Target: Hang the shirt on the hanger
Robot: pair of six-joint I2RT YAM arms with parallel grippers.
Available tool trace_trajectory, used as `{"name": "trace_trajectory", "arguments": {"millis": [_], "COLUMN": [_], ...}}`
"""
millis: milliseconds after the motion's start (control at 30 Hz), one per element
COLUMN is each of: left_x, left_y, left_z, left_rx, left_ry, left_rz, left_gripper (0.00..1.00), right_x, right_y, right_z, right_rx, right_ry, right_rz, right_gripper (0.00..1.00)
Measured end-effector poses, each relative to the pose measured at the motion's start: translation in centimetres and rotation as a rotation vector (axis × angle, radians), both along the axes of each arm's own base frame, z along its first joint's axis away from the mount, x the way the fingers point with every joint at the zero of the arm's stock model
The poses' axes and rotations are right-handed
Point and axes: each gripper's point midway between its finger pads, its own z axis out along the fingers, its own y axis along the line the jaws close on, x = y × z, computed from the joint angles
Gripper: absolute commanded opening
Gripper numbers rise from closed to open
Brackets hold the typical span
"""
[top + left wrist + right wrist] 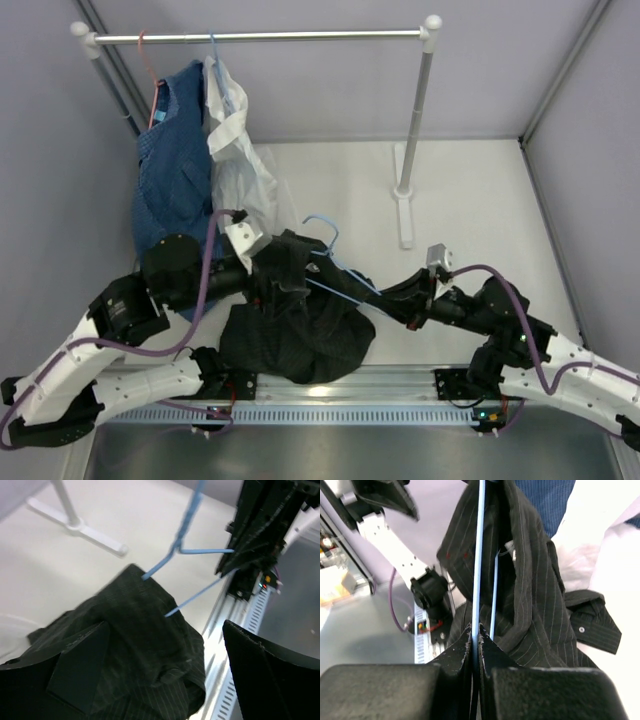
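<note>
The black pinstriped shirt is draped over the left part of the light-blue wire hanger, with the hanger's hook sticking out above the cloth. My right gripper is shut on the hanger's wire, and the shirt hangs just past it. My left gripper stands wide open over the bunched shirt. Its fingers stand on either side of the cloth without pinching it. In the top view the left gripper sits at the shirt's upper left edge.
A clothes rack stands at the back, with a rail, an upright post and a foot. A blue patterned garment and a white shirt hang at its left end. A metal rail runs along the near edge.
</note>
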Motion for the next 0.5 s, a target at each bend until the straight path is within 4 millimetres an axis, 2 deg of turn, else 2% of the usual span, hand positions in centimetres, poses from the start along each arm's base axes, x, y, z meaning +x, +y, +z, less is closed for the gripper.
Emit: {"name": "trace_trajectory", "arguments": {"millis": [133,267,500], "left_x": [1.5,2.6,4.7], "left_y": [3.4,6.7,8.6], "left_z": [2.7,3.8,1.5], "left_rx": [-0.091,-0.178,-0.106], "left_ry": [-0.103,-0.174,-0.204], "left_rz": [0.172,0.327,0.479], "left_gripper": [0.98,0.98,0.98], "right_x": [-0.1,-0.1,-0.3], "right_y": [-1.0,-1.8,-2.1], "right_z": [1.1,2.2,2.8], "right_rx": [0.076,0.138,0.164], "right_ry": [-0.005,-0.006,-0.009], "right_rz": [-0.028,-0.049,-0.049], "right_gripper": [0.00,0.00,0.00]}}
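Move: The shirt's left shoulder, draped over the blue hanger, lies close beyond the open left fingers, about 4 cm ahead and 3 cm to their left, slightly below. The hanger's neck is some 7 cm to this hand's right, 2 cm ahead and 3 cm above; the hanging white shirt is roughly 25 cm ahead and 15 cm left, about level. From the right hand, which holds the hanger's right end, the shoulder lies about 18 cm left, 5 cm ahead and 4 cm up. Leftward, away from the hanger's neck, and half as far forward, the left hand sweeps about 10 cm, rising a little before sinking again, fingers staying wide open. It swings nearly 30 degrees counter-clockwise to point diagonally forward and right at the shirt's left shoulder. The right hand keeps its pinch on the hanger's end, raises it about 3 cm, eases 2 cm right and rolls slightly, left side up. ##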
